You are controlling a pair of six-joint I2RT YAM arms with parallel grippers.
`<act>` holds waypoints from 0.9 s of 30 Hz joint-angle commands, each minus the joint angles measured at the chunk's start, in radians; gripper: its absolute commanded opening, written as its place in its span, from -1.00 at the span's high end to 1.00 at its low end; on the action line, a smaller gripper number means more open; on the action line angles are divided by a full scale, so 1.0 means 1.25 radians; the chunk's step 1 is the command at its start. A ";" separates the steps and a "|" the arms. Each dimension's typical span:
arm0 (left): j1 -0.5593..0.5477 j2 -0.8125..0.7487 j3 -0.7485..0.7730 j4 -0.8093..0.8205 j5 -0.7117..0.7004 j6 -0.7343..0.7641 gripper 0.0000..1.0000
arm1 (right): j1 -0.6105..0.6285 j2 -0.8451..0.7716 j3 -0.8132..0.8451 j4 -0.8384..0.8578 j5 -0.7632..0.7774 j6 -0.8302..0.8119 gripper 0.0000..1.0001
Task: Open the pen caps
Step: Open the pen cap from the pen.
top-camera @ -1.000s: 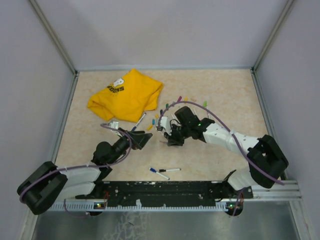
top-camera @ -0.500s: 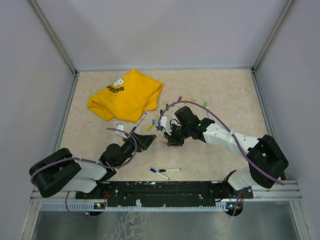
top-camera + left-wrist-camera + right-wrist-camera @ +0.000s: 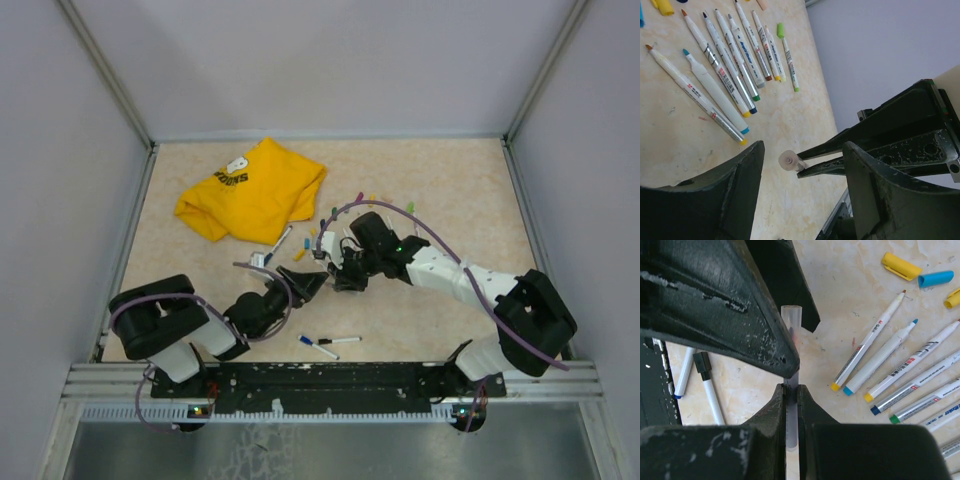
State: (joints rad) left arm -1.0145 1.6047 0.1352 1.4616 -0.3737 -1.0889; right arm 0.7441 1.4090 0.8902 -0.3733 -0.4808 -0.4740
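My right gripper (image 3: pixel 791 390) is shut on a thin pale pen (image 3: pixel 791 322) and holds it level above the table. The pen's round translucent cap end (image 3: pixel 788 161) sticks out between the two fingers of my left gripper (image 3: pixel 802 172), which stands open around it without touching. Seen from above, the left gripper (image 3: pixel 312 282) and the right gripper (image 3: pixel 336 276) meet tip to tip mid-table. Several uncapped pens (image 3: pixel 730 75) lie in a row on the table. Loose pen caps lie near them, one yellow (image 3: pixel 901 266) and one blue (image 3: pixel 936 278).
A crumpled yellow T-shirt (image 3: pixel 252 190) lies at the back left. Two more pens (image 3: pixel 325 345) rest near the front rail, one of them with a black cap (image 3: pixel 703 361). Grey walls close in the table on three sides.
My left arm has swung right and forward until its gripper reaches the pen end in the right gripper. Its jaws have narrowed but stay open. The right arm has not moved.
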 commanded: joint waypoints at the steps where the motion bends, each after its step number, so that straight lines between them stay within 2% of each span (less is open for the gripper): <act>1: -0.041 0.022 0.028 0.059 -0.084 -0.021 -0.36 | -0.005 -0.026 -0.001 0.036 -0.010 0.006 1.00; 6: -0.063 0.029 0.032 0.057 -0.138 -0.016 -0.11 | -0.005 -0.031 -0.001 0.037 -0.017 0.005 1.00; 13: -0.064 0.042 0.039 0.057 -0.140 -0.017 0.55 | -0.004 -0.039 -0.004 0.037 -0.031 0.003 1.00; 16: -0.064 0.050 0.042 0.075 -0.135 -0.003 0.97 | -0.003 -0.042 -0.006 0.038 -0.037 0.001 1.00; 19: -0.065 0.062 0.039 0.120 -0.130 0.022 1.00 | -0.004 -0.042 -0.005 0.036 -0.040 0.000 1.00; 20: -0.065 0.069 0.037 0.150 -0.128 0.034 1.00 | -0.005 -0.042 -0.006 0.037 -0.040 0.000 0.90; 22: -0.064 0.087 0.025 0.241 -0.118 0.077 1.00 | -0.004 -0.042 -0.010 0.039 -0.037 0.001 0.54; 24: -0.063 0.088 0.023 0.263 -0.115 0.092 1.00 | -0.005 -0.040 -0.010 0.038 -0.036 0.003 0.31; 27: -0.063 0.075 0.028 0.263 -0.098 0.116 1.00 | -0.005 -0.033 -0.009 0.039 -0.033 0.006 0.27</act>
State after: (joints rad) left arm -1.0885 1.7069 0.1688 1.5223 -0.5220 -1.0183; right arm 0.7410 1.3972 0.8753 -0.3626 -0.5011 -0.4698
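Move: Between the left hand's half-open fingers lies the pale end of the pen; the pen's middle is about 4 cm to the right, 1 cm ahead and 1 cm lower. The right fingers already hold that middle, barely 1 cm to the left of their hand point. On the table, some 10 cm below the left hand, the nearest uncapped pen lies 7 cm ahead and 3 cm right, a yellow cap 8 cm ahead and 6 cm left, and the black-capped marker 12 cm back and 5 cm right. Closing on the pen's pale end, the left hand edges about 1 cm right and turns some 5 degrees counter-clockwise as its fingers pinch shut; keeping that grip, it then sinks about 1 cm. The right hand stays in place, holding the pen until the left has it, then opens its fingers about a third of the way and lets go. ##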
